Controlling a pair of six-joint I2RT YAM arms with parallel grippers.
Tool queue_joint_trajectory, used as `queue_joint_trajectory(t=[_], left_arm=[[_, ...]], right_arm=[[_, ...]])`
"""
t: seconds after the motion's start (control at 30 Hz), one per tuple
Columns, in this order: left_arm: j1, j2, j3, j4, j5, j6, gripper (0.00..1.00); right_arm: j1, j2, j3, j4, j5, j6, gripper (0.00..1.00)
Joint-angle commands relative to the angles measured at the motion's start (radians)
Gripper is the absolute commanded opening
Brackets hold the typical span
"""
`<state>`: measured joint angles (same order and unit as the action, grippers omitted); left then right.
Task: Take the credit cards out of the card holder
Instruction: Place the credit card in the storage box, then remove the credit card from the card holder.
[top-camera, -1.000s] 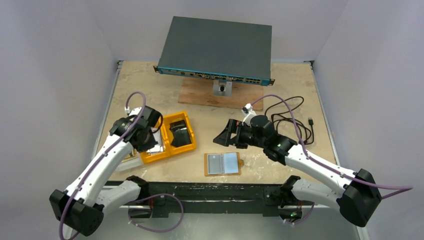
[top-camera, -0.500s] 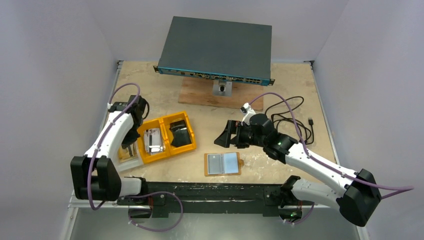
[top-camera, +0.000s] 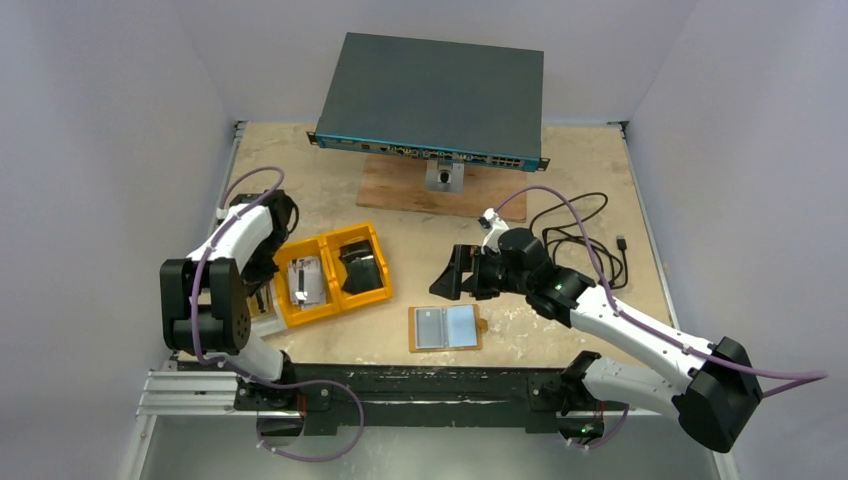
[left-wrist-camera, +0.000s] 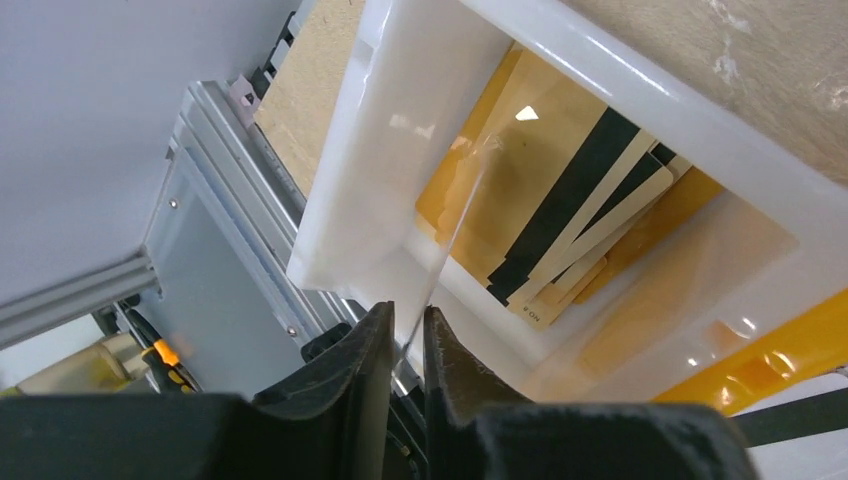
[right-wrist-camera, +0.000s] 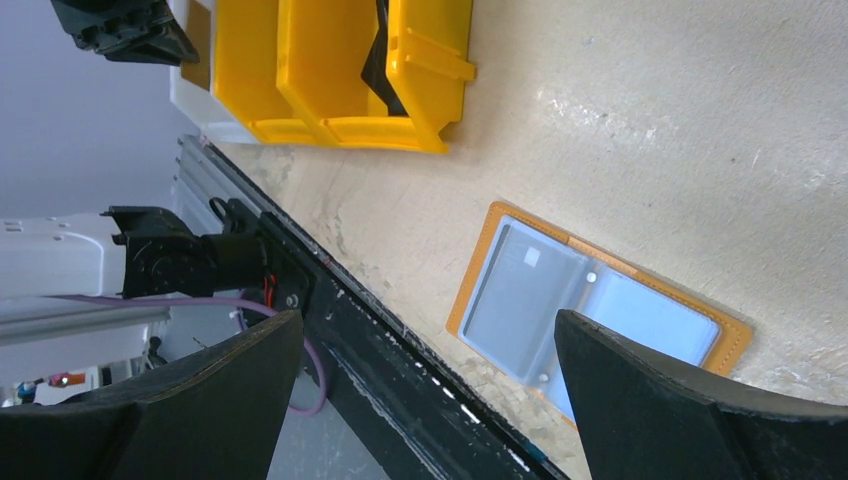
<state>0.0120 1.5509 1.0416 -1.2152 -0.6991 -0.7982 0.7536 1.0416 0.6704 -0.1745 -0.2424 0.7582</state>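
Note:
The tan card holder lies open near the table's front edge. A grey credit card sits in its left pocket. My right gripper hovers just behind it, wide open with nothing between the fingers. My left gripper points down into a white bin at the left edge. Its jaws stand a narrow gap apart. A thin pale credit card stands edge-on in that gap, leaning toward the left finger. Several tan cards with black stripes lie in the bin.
A yellow two-compartment tray sits beside the white bin, with a black object in one half. A network switch stands on a wooden block at the back. Black cable lies behind the right arm.
The left arm has swung left from the yellow tray to the white bin, its elbow folding back. The right gripper has barely moved.

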Motion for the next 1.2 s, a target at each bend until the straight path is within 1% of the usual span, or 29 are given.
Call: queue_joint_trajectory(t=[0.0, 0.1, 0.2, 0.3, 0.37, 0.43, 0.53, 0.6, 0.7, 0.73, 0.8, 0.9, 1.03, 1.17], left_arm=[[0.022, -0.001, 0.055, -0.014, 0.0, -0.059, 0.23], [0.022, -0.039, 0.068, -0.025, 0.016, -0.058, 0.36], [0.022, -0.109, 0.074, -0.026, 0.028, -0.035, 0.49], [0.022, -0.193, 0.086, -0.013, 0.08, 0.013, 0.58], [0.02, -0.27, 0.071, 0.034, 0.182, 0.064, 0.61], [0.018, -0.386, 0.032, 0.107, 0.359, 0.129, 0.68], [-0.018, -0.51, -0.028, 0.198, 0.604, 0.169, 0.75], [-0.111, -0.558, -0.057, 0.243, 0.746, 0.181, 0.79], [-0.261, -0.57, -0.086, 0.299, 0.86, 0.174, 0.8], [-0.305, -0.576, -0.11, 0.34, 0.903, 0.162, 0.8], [-0.367, -0.599, -0.181, 0.428, 0.973, 0.124, 0.8], [-0.409, -0.607, -0.272, 0.519, 1.065, 0.088, 0.8], [-0.431, -0.58, -0.29, 0.527, 1.106, 0.117, 0.79], [-0.431, -0.576, -0.303, 0.534, 1.119, 0.135, 0.79]], right_arm=[[0.002, -0.001, 0.026, -0.02, -0.034, -0.036, 0.99], [0.003, -0.016, 0.022, -0.034, -0.022, -0.039, 0.99], [0.002, -0.027, 0.012, -0.032, -0.004, -0.036, 0.99], [0.002, -0.023, 0.011, -0.03, 0.011, -0.038, 0.99], [0.004, -0.014, 0.013, -0.039, 0.036, -0.035, 0.99], [0.004, -0.008, 0.006, -0.045, 0.058, -0.019, 0.99], [0.009, 0.004, -0.003, -0.064, 0.105, -0.01, 0.99], [0.037, 0.014, -0.005, -0.073, 0.159, -0.003, 0.99], [0.117, 0.058, 0.012, -0.102, 0.265, 0.045, 0.99], [0.151, 0.079, 0.017, -0.107, 0.323, 0.073, 0.99], [0.211, 0.138, 0.026, -0.106, 0.385, 0.132, 0.95], [0.275, 0.235, 0.05, -0.103, 0.445, 0.214, 0.8], [0.339, 0.368, 0.126, -0.122, 0.502, 0.264, 0.68], [0.36, 0.474, 0.206, -0.169, 0.527, 0.275, 0.54]])
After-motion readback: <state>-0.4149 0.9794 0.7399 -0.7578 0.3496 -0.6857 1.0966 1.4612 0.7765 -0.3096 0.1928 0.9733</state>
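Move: The white storage box has its middle about 2 cm ahead and 2 cm left of the left hand, some 6 cm below, a clear card hanging edge-on from the fingertips above it. The yellow bin's middle lies about 8 cm ahead and 17 cm right, at similar depth. The open card holder is roughly 4 cm back, 1 cm left and 15 cm below the right hand; the yellow bin lies 8 cm ahead and 28 cm left. The clear card is let go over the white storage box as the left fingers spread wide. The left hand then lifts about 7 cm, swings some 26 cm right over the yellow bin's near side towards the card holder while sinking again, its fingers turning from left-down to right-down. The right hand first nearly waits, then drops about 12 cm and slightly back onto the card holder's area, tipping down, fingers closing partway; no touch is visible. ##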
